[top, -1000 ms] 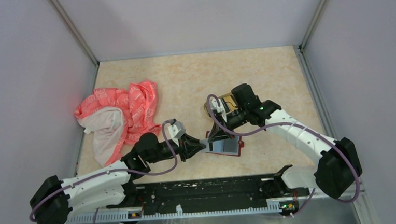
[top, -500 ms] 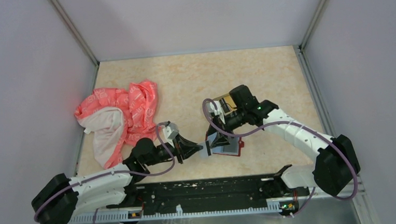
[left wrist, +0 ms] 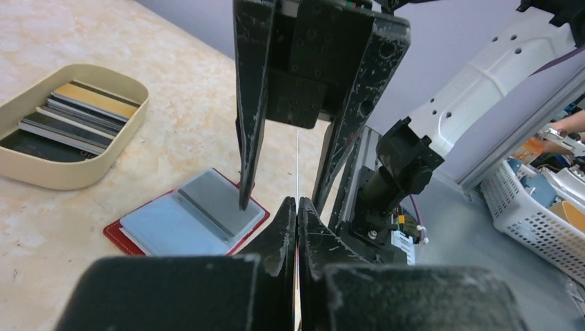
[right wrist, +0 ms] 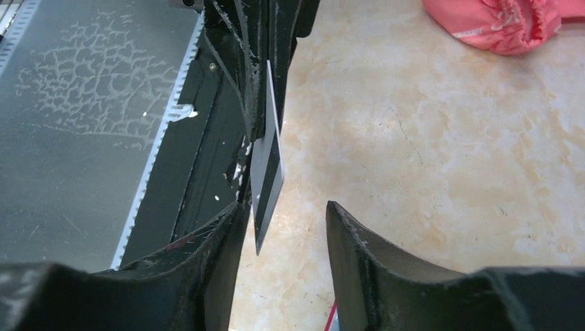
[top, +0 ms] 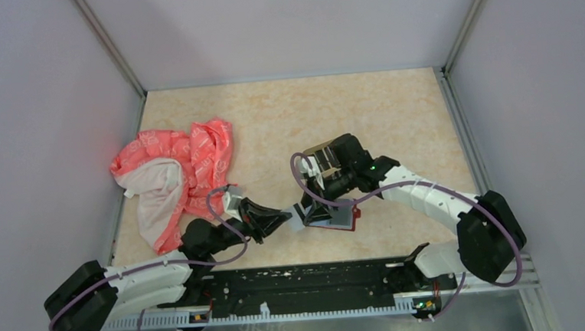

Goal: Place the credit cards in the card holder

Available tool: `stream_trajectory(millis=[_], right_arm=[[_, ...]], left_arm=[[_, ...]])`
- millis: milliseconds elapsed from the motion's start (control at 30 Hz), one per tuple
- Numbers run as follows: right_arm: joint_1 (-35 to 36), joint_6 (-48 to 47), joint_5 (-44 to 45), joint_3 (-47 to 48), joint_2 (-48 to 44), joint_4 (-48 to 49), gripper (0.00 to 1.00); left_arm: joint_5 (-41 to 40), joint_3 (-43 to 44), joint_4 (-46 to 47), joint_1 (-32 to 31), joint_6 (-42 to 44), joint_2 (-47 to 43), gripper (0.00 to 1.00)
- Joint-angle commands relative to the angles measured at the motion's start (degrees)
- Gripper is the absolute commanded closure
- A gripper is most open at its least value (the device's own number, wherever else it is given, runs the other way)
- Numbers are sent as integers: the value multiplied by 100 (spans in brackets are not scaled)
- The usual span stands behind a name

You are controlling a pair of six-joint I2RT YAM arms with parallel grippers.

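My left gripper (left wrist: 297, 201) is shut on a credit card (right wrist: 268, 172), a grey card with a dark stripe, held on edge above the table. The card's free end reaches between the jaws of my right gripper (right wrist: 285, 205), which stands open with one finger close beside the card. Just below them the red card holder (left wrist: 186, 221) lies open on the table, its grey-blue sleeves facing up. From above, both grippers meet at the holder's (top: 337, 216) left edge. More credit cards (left wrist: 69, 117) lie in the oval tan tray (left wrist: 76, 176) beyond it.
A crumpled pink cloth (top: 175, 176) lies at the left of the table. The tan tray (top: 321, 150) is mostly hidden under my right arm in the top view. A black rail (top: 312, 283) runs along the near edge. A white basket (left wrist: 531, 207) stands beyond the table.
The right gripper opened and let go of the card while the left gripper shut on it. The left arm drew back to the left and the right gripper followed a little.
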Motion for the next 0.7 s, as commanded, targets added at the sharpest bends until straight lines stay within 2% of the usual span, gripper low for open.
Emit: stream_trajectory(millis=[0, 67, 233, 267, 300, 367, 467, 667], right_arm=[[223, 199, -233, 38, 82, 482, 57], [276, 202, -279, 53, 100, 468, 67], [311, 188, -320, 201, 112, 295, 100], [313, 128, -315, 256, 119, 181, 100], [313, 3, -323, 319, 130, 27, 100], [313, -257, -345, 405, 152, -239, 100], [311, -590, -397, 473, 187, -540, 100], [360, -912, -428, 621, 322, -940, 100]], left_arm=[[-239, -53, 672, 21, -109, -44, 100], [-310, -58, 706, 21, -70, -46, 100], [-303, -37, 675, 21, 17, -51, 100], [-296, -30, 599, 21, 54, -69, 100], [-283, 7, 486, 21, 72, -100, 95], [-170, 61, 131, 21, 162, -214, 78], [24, 143, -441, 21, 331, -482, 65], [396, 444, -1355, 46, 619, -752, 60]])
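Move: The credit card stands on edge in my left hand's closed fingers, its middle about 3 cm to that hand's right and 1 cm below. From my open right hand it is some 2 cm to the left and 1 cm back. The open card holder lies roughly 8 cm right of my right hand, 5 cm farther out and 15 cm below, and the card tray about 18 cm beyond the holder, 1 cm farther right. I close my right fingers from about half open onto the free end of the card, easing that hand some 1 cm left and 1 cm back as they shut. Only once they pinch it do I open my left fingers to let go, after raising that hand about 1.5 cm; meanwhile my right hand keeps its grip and eases slightly farther back. ##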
